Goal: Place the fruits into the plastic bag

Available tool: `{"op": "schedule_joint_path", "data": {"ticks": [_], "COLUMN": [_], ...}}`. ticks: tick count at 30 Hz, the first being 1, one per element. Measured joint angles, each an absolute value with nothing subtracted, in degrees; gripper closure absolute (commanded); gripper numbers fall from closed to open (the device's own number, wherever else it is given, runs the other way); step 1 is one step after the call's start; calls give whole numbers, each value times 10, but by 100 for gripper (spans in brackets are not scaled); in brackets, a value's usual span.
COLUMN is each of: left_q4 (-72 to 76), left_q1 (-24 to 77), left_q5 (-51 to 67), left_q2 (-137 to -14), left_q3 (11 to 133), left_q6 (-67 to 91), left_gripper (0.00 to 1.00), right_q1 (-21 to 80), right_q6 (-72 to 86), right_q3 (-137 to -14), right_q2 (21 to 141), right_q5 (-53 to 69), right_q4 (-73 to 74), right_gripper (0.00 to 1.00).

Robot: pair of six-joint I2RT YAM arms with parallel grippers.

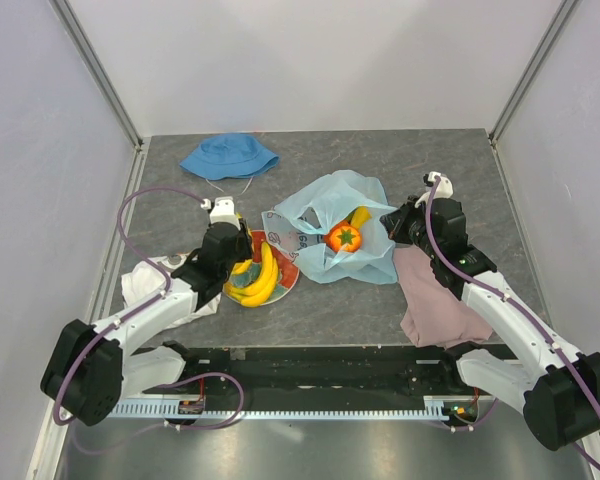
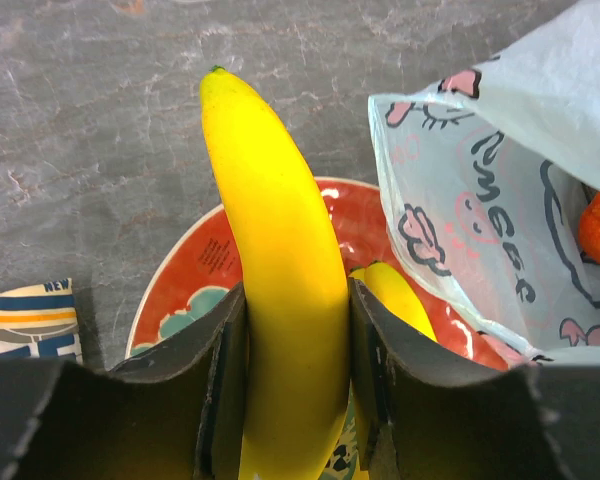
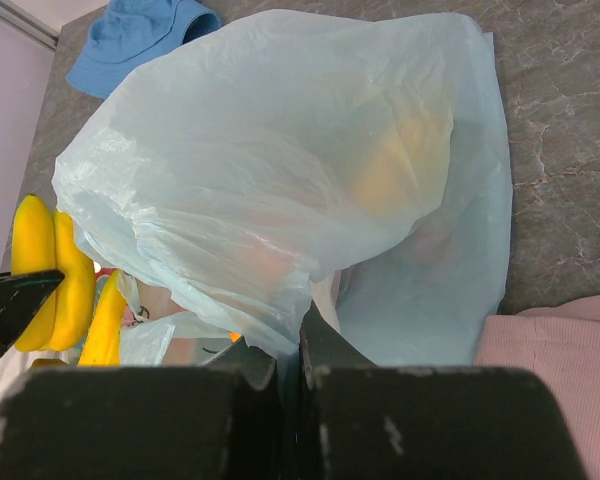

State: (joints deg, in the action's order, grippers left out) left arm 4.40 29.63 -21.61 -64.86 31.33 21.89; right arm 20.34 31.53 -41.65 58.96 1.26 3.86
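My left gripper (image 1: 242,262) is shut on a yellow banana (image 2: 280,280) over the red-rimmed plate (image 1: 288,284); the gripper also shows in the left wrist view (image 2: 295,390). More bananas (image 1: 263,282) lie on the plate. The light-blue plastic bag (image 1: 335,215) lies open in the middle, with an orange-red fruit (image 1: 344,237) and a banana (image 1: 360,217) inside. My right gripper (image 1: 395,225) is shut on the bag's edge (image 3: 280,340) and holds it up. The small green fruit is out of view.
A blue bucket hat (image 1: 229,156) lies at the back. A pink cloth (image 1: 435,300) lies under my right arm. A white cloth (image 1: 145,285) lies under my left arm. A striped printed item (image 2: 25,318) sits left of the plate.
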Motion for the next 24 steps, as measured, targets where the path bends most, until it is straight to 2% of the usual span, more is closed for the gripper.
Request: {"op": "schedule_joint_path", "data": {"ticks": [14,19,24], "left_q4": [66,109,160], "left_q1": [296,296,313], "left_q5": [-214,-115,19], "left_q2": [-611,-602,-604], "left_q3": [323,332,351], "left_q6": [218,207,192], "left_gripper": [81,91,90], "right_q1": [203,203,203], "right_q6": [315,315,316], "right_q3": [-416,-416,-416], "right_q2": [590,590,590], "right_q5": [13,13,13], "right_q4": [39,39,39], "right_gripper": [100,100,100]}}
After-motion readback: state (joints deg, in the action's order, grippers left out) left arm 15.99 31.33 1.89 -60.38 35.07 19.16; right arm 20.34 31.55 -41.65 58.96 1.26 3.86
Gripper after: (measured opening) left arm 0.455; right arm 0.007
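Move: The left gripper already holds a pair of bananas clear of the plate. The bag's open mouth lies about 16 cm to its right, 4 cm farther out and some 4 cm lower, with the orange fruit inside roughly 7 cm farther right. The plate is beneath, about 3 cm right and 2 cm back, and the bananas left on it lie 3 cm right and 5 cm back. From the right gripper the mouth is about 16 cm left, 3 cm ahead and 12 cm lower. Raise the left gripper with its two bananas almost straight up off the plate, then keep climbing while you swing it right towards the bag's mouth: about 10 cm up and 9 cm right in all. Turn the wrist some 25 degrees clockwise and tip the fingers up on the way, gripping the bananas throughout. Hold the right gripper still, shut on the bag's edge. ##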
